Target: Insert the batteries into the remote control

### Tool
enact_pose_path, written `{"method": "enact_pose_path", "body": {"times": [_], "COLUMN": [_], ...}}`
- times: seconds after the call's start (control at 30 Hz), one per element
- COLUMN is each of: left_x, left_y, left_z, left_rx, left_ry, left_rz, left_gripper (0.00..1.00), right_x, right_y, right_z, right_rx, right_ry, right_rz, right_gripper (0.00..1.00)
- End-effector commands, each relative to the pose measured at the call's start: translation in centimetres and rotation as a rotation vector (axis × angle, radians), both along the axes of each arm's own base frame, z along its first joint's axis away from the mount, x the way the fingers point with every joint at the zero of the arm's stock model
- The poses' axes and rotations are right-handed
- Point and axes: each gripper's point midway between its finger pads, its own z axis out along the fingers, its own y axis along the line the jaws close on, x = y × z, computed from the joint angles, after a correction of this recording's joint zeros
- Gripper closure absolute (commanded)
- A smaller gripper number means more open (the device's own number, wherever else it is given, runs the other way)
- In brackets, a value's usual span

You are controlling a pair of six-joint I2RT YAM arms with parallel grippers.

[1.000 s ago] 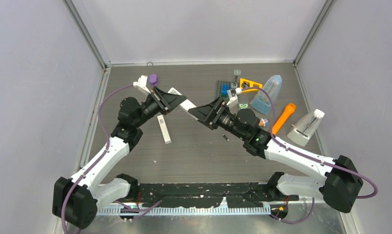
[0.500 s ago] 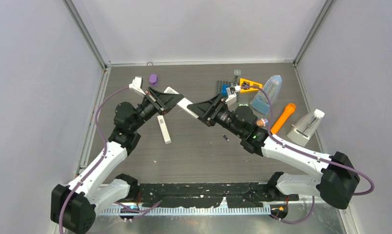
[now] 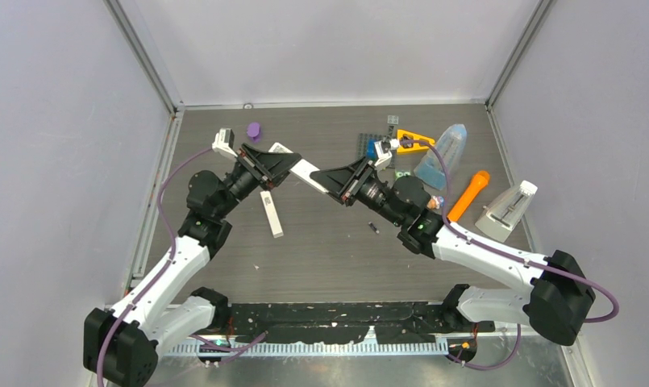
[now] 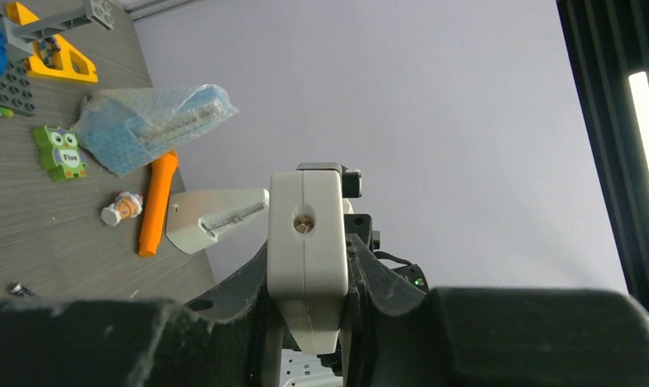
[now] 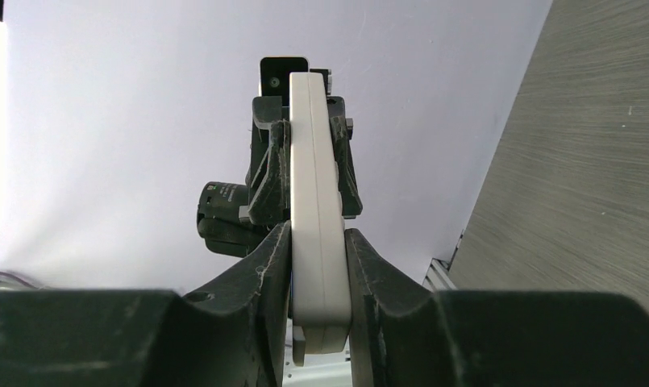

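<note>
The white remote control (image 3: pixel 309 173) hangs above the table between my two arms. My left gripper (image 3: pixel 291 165) is shut on its far-left end, and the remote's end face (image 4: pixel 305 234) fills that wrist view between my jaws (image 4: pixel 305 318). My right gripper (image 3: pixel 329 180) is shut on the other end, its fingers (image 5: pixel 264 274) pressed flat against both sides of the edge-on remote (image 5: pixel 314 201). One small blackish battery (image 3: pixel 373 228) lies on the table below my right wrist, also seen as a dark speck (image 4: pixel 16 288). The other batteries I cannot make out.
A white strip (image 3: pixel 271 214) lies on the table under my left gripper. At the back right are an orange carrot toy (image 3: pixel 470 195), a bubble-wrapped blue item (image 3: pixel 442 157), a white wedge (image 3: pixel 506 211), a yellow triangle (image 3: pixel 413 141) and an owl block (image 3: pixel 402 173). A purple cap (image 3: pixel 253 129) sits back left.
My right gripper has closed from wide open onto the remote's end. Both arms have risen slightly, the remote still in my left gripper.
</note>
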Motion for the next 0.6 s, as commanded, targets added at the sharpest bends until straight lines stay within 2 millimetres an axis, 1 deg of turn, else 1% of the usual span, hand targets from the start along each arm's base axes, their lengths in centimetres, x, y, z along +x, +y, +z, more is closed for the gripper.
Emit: {"method": "enact_pose_path", "body": {"times": [0.0, 0.03, 0.1, 0.17, 0.2, 0.23, 0.27, 0.33, 0.4, 0.47, 0.57], "left_x": [-0.4, -0.3, -0.3, -0.1, 0.0, 0.1, 0.3, 0.3, 0.1, 0.0, 0.0], "left_y": [1.8, 2.0, 2.2, 2.3, 2.3, 2.1, 2.0, 1.7, 1.2, 1.0, 1.1], "left_z": [4.5, 4.6, 4.6, 4.4, 4.1, 3.7, 3.4, 2.8, 2.6, 2.6, 2.2], "left_rx": [-0.078, -0.082, -0.086, -0.078, -0.072, -0.057, -0.045, -0.021, 0.002, 0.024, 0.058], "left_ry": [-0.138, -0.136, -0.13, -0.119, -0.113, -0.105, -0.093, -0.078, -0.07, -0.066, -0.061], "left_rz": [0.085, 0.096, 0.105, 0.115, 0.116, 0.113, 0.112, 0.093, 0.066, 0.054, 0.059], "left_gripper": [1.0, 1.0, 1.0, 1.0, 1.0, 1.0, 1.0, 1.0, 1.0, 1.0, 1.0], "right_x": [0.4, 0.4, 0.5, 0.7, 0.7, 0.8, 0.8, 1.0, 1.4, 1.5, 1.5], "right_y": [-0.4, -0.6, -0.7, -0.9, -1.0, -1.0, -1.1, -1.2, -1.4, -1.5, -1.6], "right_z": [-2.4, -2.6, -2.6, -2.5, -2.4, -2.4, -2.2, -2.1, -2.6, -3.2, -3.9], "right_rx": [-0.036, -0.038, -0.035, -0.033, -0.03, -0.03, -0.026, -0.036, -0.072, -0.097, -0.121], "right_ry": [0.042, 0.045, 0.045, 0.044, 0.042, 0.038, 0.031, 0.025, 0.046, 0.058, 0.079], "right_rz": [-0.025, -0.028, -0.035, -0.041, -0.043, -0.047, -0.048, -0.054, -0.069, -0.077, -0.078], "right_gripper": [0.79, 0.82, 0.86, 0.86, 0.83, 0.75, 0.63, 0.52, 0.46, 0.42, 0.41]}}
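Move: Both grippers already grip the same white remote: its middle lies about 3 cm left and 2 cm ahead of the right hand, level with it, and about 3 cm right and 2 cm back of the left hand. On the table some 32 cm below, the other remote lies about 8 cm ahead and 15 cm left of the right hand; the loose battery is about 4 cm ahead and 14 cm to its right. Hold the remote still with both grippers for a moment, then open the right fingers to about twice their gap and sink that hand about 3 cm, so its lower finger drops clear below the remote's right end. Keep the left grip shut on the remote while easing it down nearly 2 cm, drifting slightly forward and left with a few degrees of turn. ##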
